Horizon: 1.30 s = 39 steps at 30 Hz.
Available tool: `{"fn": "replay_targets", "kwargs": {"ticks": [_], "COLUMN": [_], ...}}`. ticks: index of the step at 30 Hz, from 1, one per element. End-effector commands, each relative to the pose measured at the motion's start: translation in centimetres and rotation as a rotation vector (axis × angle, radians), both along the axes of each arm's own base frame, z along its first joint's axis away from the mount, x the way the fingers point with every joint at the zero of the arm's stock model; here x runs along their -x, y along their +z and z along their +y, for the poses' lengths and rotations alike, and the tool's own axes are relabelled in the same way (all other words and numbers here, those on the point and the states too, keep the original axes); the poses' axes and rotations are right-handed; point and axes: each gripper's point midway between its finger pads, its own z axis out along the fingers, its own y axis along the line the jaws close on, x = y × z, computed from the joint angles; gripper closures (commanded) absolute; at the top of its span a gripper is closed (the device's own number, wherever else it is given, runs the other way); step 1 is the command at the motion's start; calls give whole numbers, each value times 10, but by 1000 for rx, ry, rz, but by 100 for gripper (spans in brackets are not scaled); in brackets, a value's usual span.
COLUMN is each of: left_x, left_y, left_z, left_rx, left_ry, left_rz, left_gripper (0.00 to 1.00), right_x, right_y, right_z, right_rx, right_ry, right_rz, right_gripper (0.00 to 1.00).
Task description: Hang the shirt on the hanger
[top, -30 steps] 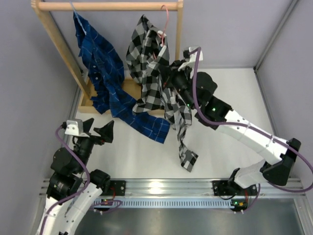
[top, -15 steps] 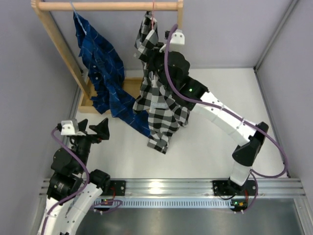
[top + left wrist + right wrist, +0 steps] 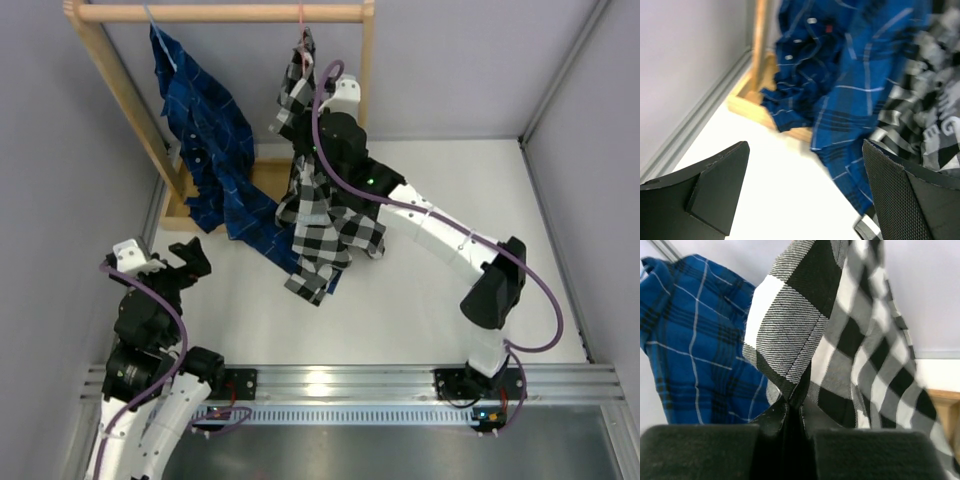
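Observation:
The black-and-white checked shirt [image 3: 325, 215] hangs from under the wooden rail, its lower end just above the table. The hook of the pink hanger [image 3: 302, 22] shows at the rail above the shirt's top; the rest of it is hidden in the fabric. My right gripper [image 3: 306, 125] is up against the shirt's upper part. In the right wrist view its jaws [image 3: 792, 412] are shut on a fold of the shirt [image 3: 790, 305]. My left gripper [image 3: 180, 262] stands open and empty near the table's left side, apart from the clothes. Its view catches the shirt's [image 3: 932, 115] checked cloth at right, blurred.
A dark blue plaid shirt [image 3: 205, 150] hangs on a pale blue hanger [image 3: 155, 22] from the same rail [image 3: 220, 13], draping over the rack's base [image 3: 757, 112] and onto the table. Grey walls close in the left, back and right sides.
My right arm has swung a little down and to the left with the shirt, which still hangs under the rail. The left arm has drawn back a little.

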Motion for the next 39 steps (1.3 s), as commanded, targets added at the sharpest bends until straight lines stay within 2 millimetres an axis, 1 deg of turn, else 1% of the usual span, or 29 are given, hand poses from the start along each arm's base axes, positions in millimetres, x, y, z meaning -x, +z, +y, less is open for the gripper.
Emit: {"fn": "replay_targets", "kwargs": {"ticks": [1,2,3,4,5,6,9,10,12,13,14,15,16,17,18,19,20,21,22,23,24,26,27,28,30,32,33,35,39], "left_x": [6,6,7,8,6,5,2,-1,-6,-7,-9,-9,-11,-9,-8,-5,-4,-2,-1,2,4,8,10,11,10,6,3,1,0], "left_y": [7,5,4,0,-2,-4,-7,-9,-11,-12,-13,-16,-17,-19,-23,-24,-26,-28,-37,-35,-37,-35,-33,-32,-31,-34,-34,-35,-35], "left_z": [23,27,34,38,40,41,47,44,44,45,46,49,48,48,48,46,44,43,42,36,33,27,25,25,21,14,8,4,-3], "left_rx": [48,48,47,48,44,44,55,56,57,67,68,68,61,51,23,10,0,-7,-11,-6,-8,-11,-17,-24,-31,-49,-49,-50,-46], "left_ry": [139,169,212,241,259,269,309,293,289,290,291,306,293,288,279,258,245,235,226,189,162,120,105,102,80,35,-2,-20,-58], "left_rz": [2,13,24,48,68,76,98,108,126,128,138,146,152,161,180,176,176,173,183,154,143,104,94,90,86,94,93,93,86], "left_gripper": [2,2,2,2,2,2,2,2,2,2,2,2,2,2,2,2,2,2,2,2,2,2,2,2,2,2,2,2,2], "right_x": [15,16,18,23,27,30,49,60,73,85,90,93,105,112,123,131,139,153,160,168,183,197,209,215,228,233,237,240,239], "right_y": [41,41,43,44,48,51,61,64,67,68,54,28,34,13,-6,-24,-36,-51,-59,-67,-78,-88,-94,-97,-100,-97,-94,-92,-93], "right_z": [-4,-3,-1,-2,-5,-8,-30,-45,-67,-89,-104,-117,-152,-171,-205,-222,-239,-269,-283,-297,-322,-340,-354,-361,-377,-387,-390,-389,-388], "right_rx": [-114,-112,-110,-106,-106,-97,-57,-38,38,64,156,224,232,303,335,389,414,423,431,431,438,446,450,451,440,410,386,381,386], "right_ry": [64,77,93,111,118,123,133,130,117,93,75,52,-24,-56,-128,-149,-178,-239,-262,-289,-328,-337,-341,-343,-353,-381,-373,-347,-352], "right_rz": [-73,-79,-93,-95,-102,-110,-145,-156,-193,-202,-178,-133,-130,-84,-57,-30,-13,0,12,23,35,44,49,54,48,37,20,5,10], "right_gripper": [83,69,52,16,2,1,1,1,1,1,1,1,1,1,1,1,1,1,1,1,0,0,1,1,1,1,1,1,1]}}
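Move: The right hand's shut fingers hold the black-and-white shirt by its collar, with the pink hanger's hook on the wooden rail about 6 cm ahead, 1 cm left and 11 cm above. The rack's right post stands roughly 6 cm ahead and 9 cm right; the blue shirt's middle hangs some 19 cm left, 3 cm ahead and 18 cm lower. From the empty left hand the hook is about 26 cm ahead, 23 cm right and 22 cm up. The right hand spreads its fingers wide to let go of the checkered shirt, easing down about 2 cm as it does, then sweeps right and back, away from the rail, briefly arching up before sinking and ending some 38 cm to the right and 24 cm back, the wrist turned about 20 degrees clockwise and rolled left side down by about as much. Meanwhile the left hand, empty and still open, swings about 5 cm left and returns while sinking roughly 4 cm. ##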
